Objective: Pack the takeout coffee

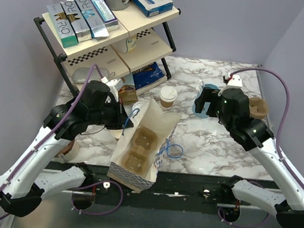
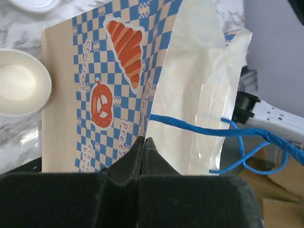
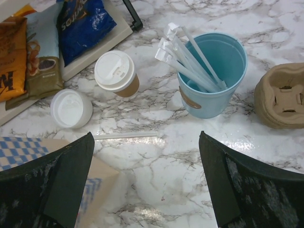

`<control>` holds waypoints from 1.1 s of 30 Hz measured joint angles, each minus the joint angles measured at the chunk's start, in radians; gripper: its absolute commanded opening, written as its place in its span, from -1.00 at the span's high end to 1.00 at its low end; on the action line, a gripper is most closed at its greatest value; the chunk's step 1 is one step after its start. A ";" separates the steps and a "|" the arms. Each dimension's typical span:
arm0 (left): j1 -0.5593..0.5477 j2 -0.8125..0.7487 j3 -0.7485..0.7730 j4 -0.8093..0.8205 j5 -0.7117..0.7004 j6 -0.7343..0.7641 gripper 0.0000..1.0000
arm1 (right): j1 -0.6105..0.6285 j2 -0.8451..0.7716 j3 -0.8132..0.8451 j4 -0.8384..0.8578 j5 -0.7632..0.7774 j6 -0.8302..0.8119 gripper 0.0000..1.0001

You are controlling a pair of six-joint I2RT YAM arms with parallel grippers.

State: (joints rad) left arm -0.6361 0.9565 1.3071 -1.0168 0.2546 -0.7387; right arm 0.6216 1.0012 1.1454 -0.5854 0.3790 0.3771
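The takeout coffee [image 1: 168, 95] [image 3: 116, 72], a small tan cup with a white lid, stands upright on the marble between the shelf and the blue cup. A blue-checked paper bag [image 1: 141, 145] [image 2: 95, 90] is held up off the table, tilted with its mouth open, with a brown cup carrier inside. My left gripper [image 1: 125, 121] [image 2: 144, 142] is shut on the bag's left rim, beside its blue string handle [image 2: 213, 130]. My right gripper [image 1: 207, 104] [image 3: 146, 135] hangs open above bare marble, to the right of the coffee, with nothing between its fingers.
A light-blue cup [image 3: 216, 71] holding wrapped straws stands right of the coffee. A stack of brown carriers [image 3: 280, 97] lies at the far right. A white lid [image 3: 71, 108] and a loose straw [image 3: 126, 137] lie near the bag. Snack bags [image 3: 83, 21] sit on the rack's bottom shelf.
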 measured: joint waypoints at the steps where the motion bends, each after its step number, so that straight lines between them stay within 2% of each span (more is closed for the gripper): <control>1: 0.005 -0.009 0.002 -0.024 -0.024 0.002 1.00 | 0.000 0.014 0.000 0.006 -0.003 0.000 -0.98; 6: 0.040 -0.027 -0.012 -0.134 -0.136 0.014 1.00 | -0.002 0.093 0.000 0.038 -0.011 0.015 -0.88; 12: 0.071 -0.034 -0.039 -0.141 -0.161 0.014 1.00 | -0.002 0.227 0.019 0.083 -0.034 0.034 -0.76; 19: 0.074 -0.054 -0.083 -0.111 -0.157 0.009 1.00 | 0.003 0.436 0.117 0.139 -0.058 0.093 -0.67; 27: 0.079 -0.100 -0.093 -0.083 -0.154 0.000 1.00 | 0.048 0.610 0.216 0.159 0.024 0.166 -0.58; 33: 0.079 -0.183 -0.154 -0.040 -0.154 -0.041 1.00 | 0.059 0.750 0.309 0.152 0.105 0.209 -0.48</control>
State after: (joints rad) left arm -0.5571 0.7734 1.1530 -1.0565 0.1005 -0.7799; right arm 0.6807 1.7515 1.4544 -0.4332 0.4839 0.5865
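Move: The lidded coffee cup stands about 15 cm ahead of the right hand, some 13 cm to its left and roughly 26 cm below. The blue straw pail is level with that cup, about 18 cm to the right of it, and the small white tub is some 9 cm to the left of it and 8 cm nearer the base. From the left hand, which already holds the upper edge of the paper bag, the coffee cup is about 28 cm ahead, 14 cm right and 27 cm below. Towards the lidded coffee cup the right hand swoops forward, down and left, about 12 cm each way, tipping down about 15 degrees, turning slightly clockwise late on and narrowing its wide-open fingers by a quarter, without reaching the cup. The left hand keeps its pinch on the paper bag's edge and draws it some 5 cm left and 3 cm down, turning counter-clockwise. ##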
